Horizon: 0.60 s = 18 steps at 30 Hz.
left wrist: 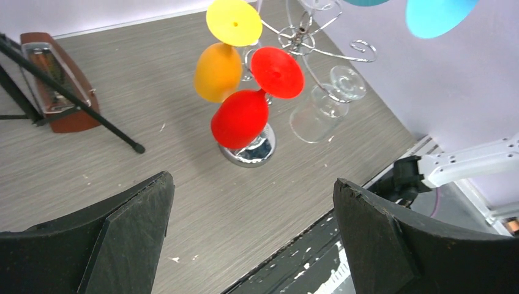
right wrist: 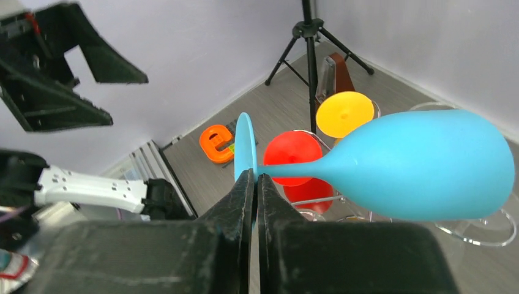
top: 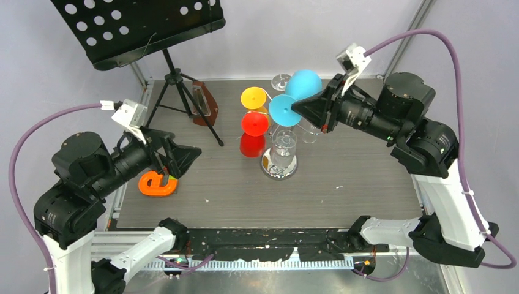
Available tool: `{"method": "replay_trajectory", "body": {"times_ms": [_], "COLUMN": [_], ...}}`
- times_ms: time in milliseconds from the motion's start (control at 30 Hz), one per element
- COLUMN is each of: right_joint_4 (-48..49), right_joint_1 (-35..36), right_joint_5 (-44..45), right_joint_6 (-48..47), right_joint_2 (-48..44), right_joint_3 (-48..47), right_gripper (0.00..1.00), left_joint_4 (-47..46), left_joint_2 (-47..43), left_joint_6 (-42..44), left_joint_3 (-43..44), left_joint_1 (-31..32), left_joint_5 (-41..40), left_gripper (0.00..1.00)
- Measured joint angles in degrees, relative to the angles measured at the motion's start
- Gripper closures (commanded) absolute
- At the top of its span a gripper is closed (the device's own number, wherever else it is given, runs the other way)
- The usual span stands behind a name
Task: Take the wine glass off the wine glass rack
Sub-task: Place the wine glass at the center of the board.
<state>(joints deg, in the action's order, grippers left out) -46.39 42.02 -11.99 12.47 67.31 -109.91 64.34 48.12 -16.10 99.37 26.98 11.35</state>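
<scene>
The chrome wine glass rack stands mid-table; its scroll arms show in the left wrist view. A red glass, a yellow glass and clear glasses hang on it upside down. My right gripper is shut on the foot disc of a blue wine glass. It holds the glass on its side, up at the rack's top right, apart from the wire arms. My left gripper is open and empty, left of the rack.
A black tripod music stand stands at the back left, with a brown wooden block beside its legs. An orange letter-shaped piece lies under the left gripper. A clear glass hangs upside down on the rack, toward the back wall.
</scene>
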Motion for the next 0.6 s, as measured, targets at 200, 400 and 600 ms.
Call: {"method": "replay_trajectory", "body": {"times_ms": [200,400,600], "right_joint_4": [1.0,3.7,8.3], "right_joint_1": [9.2,17.2,23.8], "right_joint_5": [3.9,6.2,7.4], "right_joint_6": [-8.5,-17.3,-25.7], "right_joint_2": [1.0,0.7,-0.1], "right_joint_3": [-0.9,0.8,7.7], "right_gripper": [0.94,0.94,0.94], "left_joint_4": [-0.3,-1.7,-4.0], "left_joint_2": [1.7,2.7,3.0], "left_joint_6": [-3.2,-7.1,-11.0], "left_joint_3": [3.1,4.4,4.5], "left_joint_1": [0.0,-0.6,-1.7], "left_joint_5": [3.5,8.1,13.1], "left_gripper": [0.0,0.0,0.0]}}
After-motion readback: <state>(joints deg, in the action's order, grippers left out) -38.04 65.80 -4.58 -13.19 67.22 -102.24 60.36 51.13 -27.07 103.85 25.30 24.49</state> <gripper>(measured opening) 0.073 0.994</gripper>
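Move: The right hand already holds the blue wine glass by its foot, the bowl hanging forward and down with its middle about 6 cm ahead, 1 cm right and 5 cm below. From it the open left gripper is some 23 cm left, 7 cm back and 5 cm lower; the rack stands about 9 cm ahead, 2 cm left and 30 cm below, and its red glass 4 cm ahead, 9 cm left and 22 cm down. From the left hand, the blue glass lies about 13 cm ahead, 24 cm right, level in height. Keeping its pinch on the blue glass's foot, the right hand swings left and back, about 9 cm in all, high above the rack's near side towards the open left gripper, sinking slightly late on, while the wrist turns counter-clockwise and rolls some 30 degrees altogether so the hanging bowl comes up towards level. The left hand comes to meet it with fingers still wide open and empty, rising about 4 cm and going some 3 cm right and a little back as it rolls its left side down and turns slightly clockwise. ##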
